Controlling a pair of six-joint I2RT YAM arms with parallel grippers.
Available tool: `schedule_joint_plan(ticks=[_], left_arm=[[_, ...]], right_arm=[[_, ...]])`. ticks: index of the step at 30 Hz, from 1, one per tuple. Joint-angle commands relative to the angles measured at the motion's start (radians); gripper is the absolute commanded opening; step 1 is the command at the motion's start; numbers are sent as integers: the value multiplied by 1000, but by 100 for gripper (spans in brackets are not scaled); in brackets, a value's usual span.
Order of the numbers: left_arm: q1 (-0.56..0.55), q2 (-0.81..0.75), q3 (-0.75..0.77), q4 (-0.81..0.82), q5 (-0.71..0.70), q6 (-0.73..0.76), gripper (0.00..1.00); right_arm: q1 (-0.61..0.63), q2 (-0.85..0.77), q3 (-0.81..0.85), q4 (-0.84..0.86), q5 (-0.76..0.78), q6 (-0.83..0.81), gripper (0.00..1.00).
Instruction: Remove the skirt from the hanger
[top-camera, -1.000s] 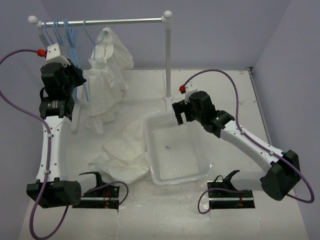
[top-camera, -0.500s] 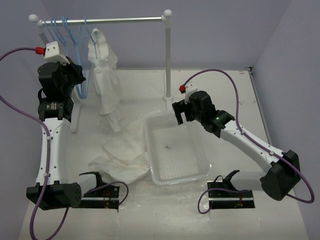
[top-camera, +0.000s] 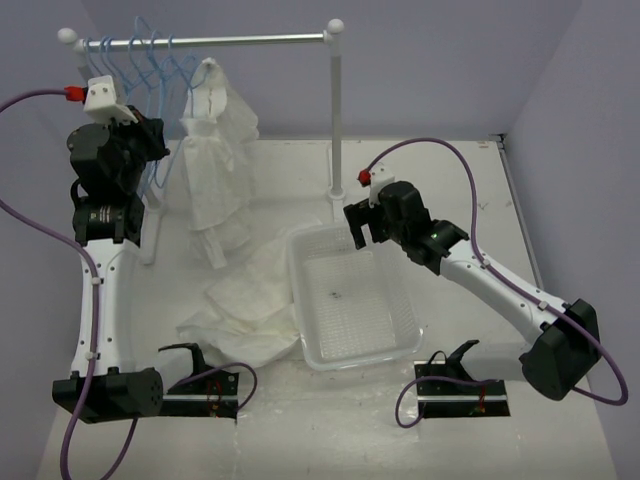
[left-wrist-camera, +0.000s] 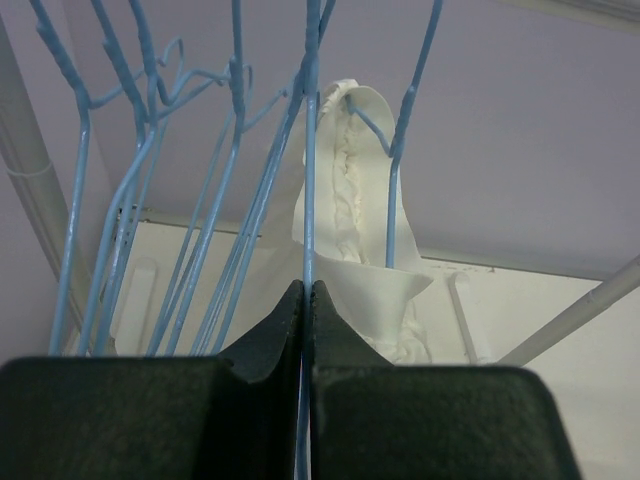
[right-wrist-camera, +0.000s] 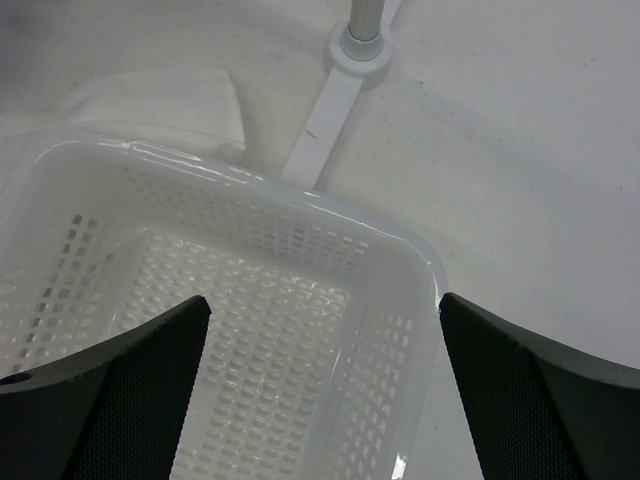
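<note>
The skirt (top-camera: 250, 300), plain wrinkled white fabric, lies crumpled on the table left of the clear plastic basket (top-camera: 300, 300); a bit of it shows in the right wrist view (right-wrist-camera: 160, 100). My left gripper (top-camera: 150, 150) is up by the rail, shut on the wire of a blue hanger (left-wrist-camera: 310, 150); its jaws (left-wrist-camera: 307, 300) pinch the wire. Several blue hangers (top-camera: 140, 60) hang on the rail. My right gripper (top-camera: 362, 228) is open and empty above the basket's far corner (right-wrist-camera: 400, 240).
A white tiered, ruffled garment (top-camera: 215, 170) hangs on a blue hanger right of my left gripper; it also shows in the left wrist view (left-wrist-camera: 360, 240). The rack's rail (top-camera: 250, 41), right post (top-camera: 337, 130) and foot (right-wrist-camera: 362, 45) stand behind the basket.
My left gripper has risen a little with the hanger wire. The hangers have shifted along the rail and the ruffled garment has swung and turned. The right arm has not moved.
</note>
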Motion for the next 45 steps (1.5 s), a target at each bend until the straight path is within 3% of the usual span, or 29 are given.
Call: schedule_joint_plan(ticks=[1, 10, 18, 36, 45], left_arm=[[-1, -27, 34, 76, 36, 25, 0], [-1, -120, -23, 79, -49, 29, 0], [-1, -180, -60, 40, -250, 60, 0], [0, -188, -73, 174, 24, 129, 0], [-1, -148, -107, 167, 10, 88, 0]], right_arm=[[-4, 6, 48, -2, -5, -5, 99], [-4, 12, 54, -4, -9, -8, 99], [-4, 12, 56, -5, -17, -8, 99], [-4, 18, 62, -20, -23, -1, 99], [-4, 21, 65, -27, -22, -1, 99]])
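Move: The left gripper is shut on the near side of a lifted blue hanger. The rail lies about 14 cm ahead of that hand, straight on in line, and roughly 12 cm above. The hanging skirt's middle is some 15 cm ahead, 8 cm right and 12 cm below; the bunched empty hangers are about 12 cm ahead, 5 cm left and 3 cm up. From the idle right gripper, that stretch of rail is roughly 20 cm ahead, 30 cm left and 33 cm up. Keep the left gripper pinched on the blue hanger and draw it back from the rail about 5 cm while raising it a similar amount, swinging it 2–3 cm left and then back right into line. Tip the fingers up some 10 degrees and let the hand's left side rise a little, so that the hook stays above the rail. ##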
